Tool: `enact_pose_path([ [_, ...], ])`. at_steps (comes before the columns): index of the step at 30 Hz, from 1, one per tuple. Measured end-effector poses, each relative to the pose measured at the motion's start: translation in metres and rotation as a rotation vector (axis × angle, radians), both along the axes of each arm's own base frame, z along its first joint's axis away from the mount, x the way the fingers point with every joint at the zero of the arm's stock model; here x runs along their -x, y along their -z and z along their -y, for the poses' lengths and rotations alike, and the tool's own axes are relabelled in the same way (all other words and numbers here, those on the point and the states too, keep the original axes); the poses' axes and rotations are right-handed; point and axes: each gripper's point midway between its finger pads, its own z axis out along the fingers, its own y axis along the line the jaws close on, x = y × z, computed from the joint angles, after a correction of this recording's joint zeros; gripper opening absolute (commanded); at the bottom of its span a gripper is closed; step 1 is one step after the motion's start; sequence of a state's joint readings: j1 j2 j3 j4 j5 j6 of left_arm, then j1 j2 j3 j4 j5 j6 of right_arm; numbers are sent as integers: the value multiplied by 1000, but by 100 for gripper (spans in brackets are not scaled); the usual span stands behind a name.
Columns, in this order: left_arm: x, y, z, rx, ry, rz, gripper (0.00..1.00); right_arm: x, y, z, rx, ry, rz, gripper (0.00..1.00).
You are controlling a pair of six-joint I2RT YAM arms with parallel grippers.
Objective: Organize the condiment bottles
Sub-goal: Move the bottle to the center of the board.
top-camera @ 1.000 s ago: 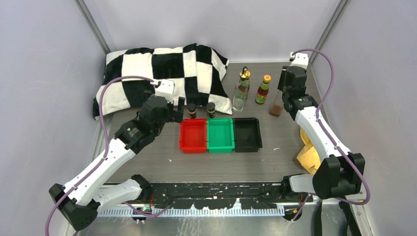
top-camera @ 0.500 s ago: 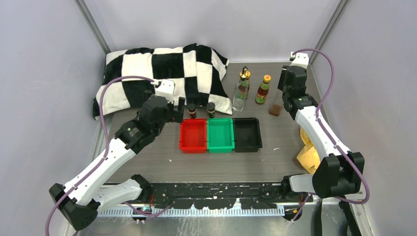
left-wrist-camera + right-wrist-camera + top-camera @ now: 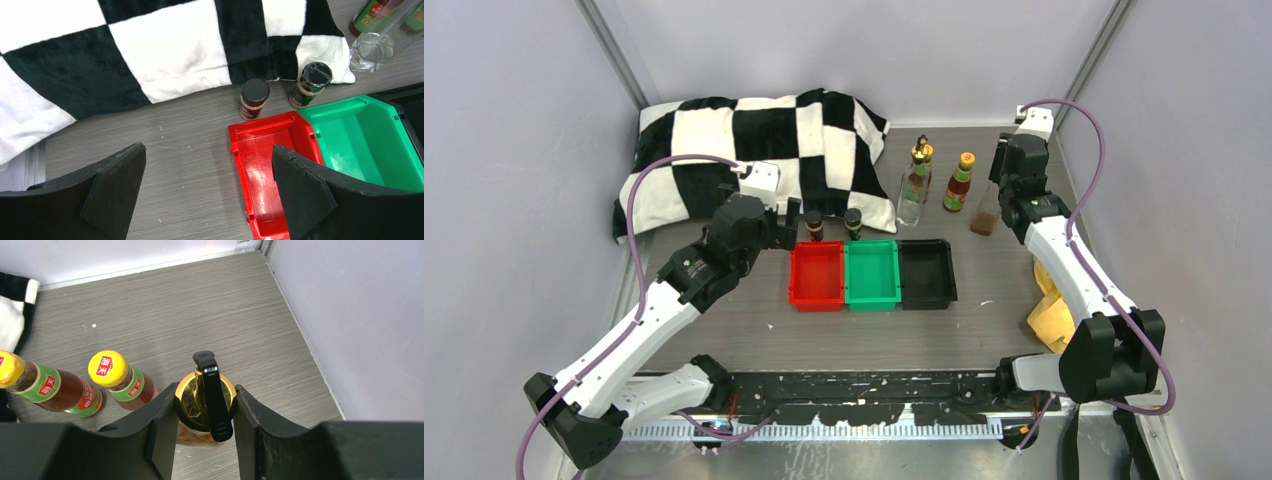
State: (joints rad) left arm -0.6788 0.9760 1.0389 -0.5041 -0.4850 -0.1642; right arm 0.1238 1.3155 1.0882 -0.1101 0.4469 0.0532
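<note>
My right gripper (image 3: pixel 205 407) is shut on the gold top of a tall clear glass bottle (image 3: pixel 189 401), whose brownish base (image 3: pixel 984 223) shows by the right arm. Whether that base touches the table, I cannot tell. Two reddish-brown bottles (image 3: pixel 122 381) (image 3: pixel 47 388) with yellow caps stand just to its left. Another clear glass bottle (image 3: pixel 914 188) stands by the pillow's corner. Two short dark black-capped bottles (image 3: pixel 254 98) (image 3: pixel 311 85) stand behind the red tray. My left gripper (image 3: pixel 207 170) hangs open and empty above the table at the red tray's left edge.
Red (image 3: pixel 795 276), green (image 3: pixel 871 301) and black (image 3: pixel 951 273) trays sit side by side mid-table. A black-and-white checked pillow (image 3: pixel 754 150) fills the back left. A yellow cloth (image 3: pixel 1052 316) lies at the right edge. Grey walls close in on both sides.
</note>
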Motion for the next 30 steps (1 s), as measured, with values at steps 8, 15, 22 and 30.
enact_pose_path([
  [8, 0, 0, 0, 3, -1, 0, 97, -2, -1, 0, -14, 9, 19, 63],
  [15, 0, 0, 1, 8, 1, -3, 97, -4, -15, -1, -44, 16, 79, 74],
  [22, 0, 1, 2, 11, 3, -4, 97, -2, -23, -3, -67, 12, 106, 74],
  [30, 1, 1, 2, 12, 4, -5, 97, 13, -54, -11, -93, -31, 181, 73],
])
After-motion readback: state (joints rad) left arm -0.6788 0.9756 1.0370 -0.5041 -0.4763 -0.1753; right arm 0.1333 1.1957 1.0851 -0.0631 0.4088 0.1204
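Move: Between the right hand's fingers is the gold-capped neck of the oil bottle, whose middle lies straight below, some 11 cm down. From that hand the nearer sauce bottle stands about 7 cm left and 4 cm farther out, the other oil bottle roughly 17 cm left and 1 cm ahead. The black box is about 13 cm left and 12 cm back, low down. The left hand has the held bottle about 50 cm to its right and 13 cm ahead. Letting go of the oil bottle's neck, the right hand spreads its fingers to about three quarters open. Already as they part it starts straight up, slowly, then faster, about 5 cm in all, drawing back slightly at the end; its fingertips tilt up some 10 degrees, leaving the cap below between the pads. ##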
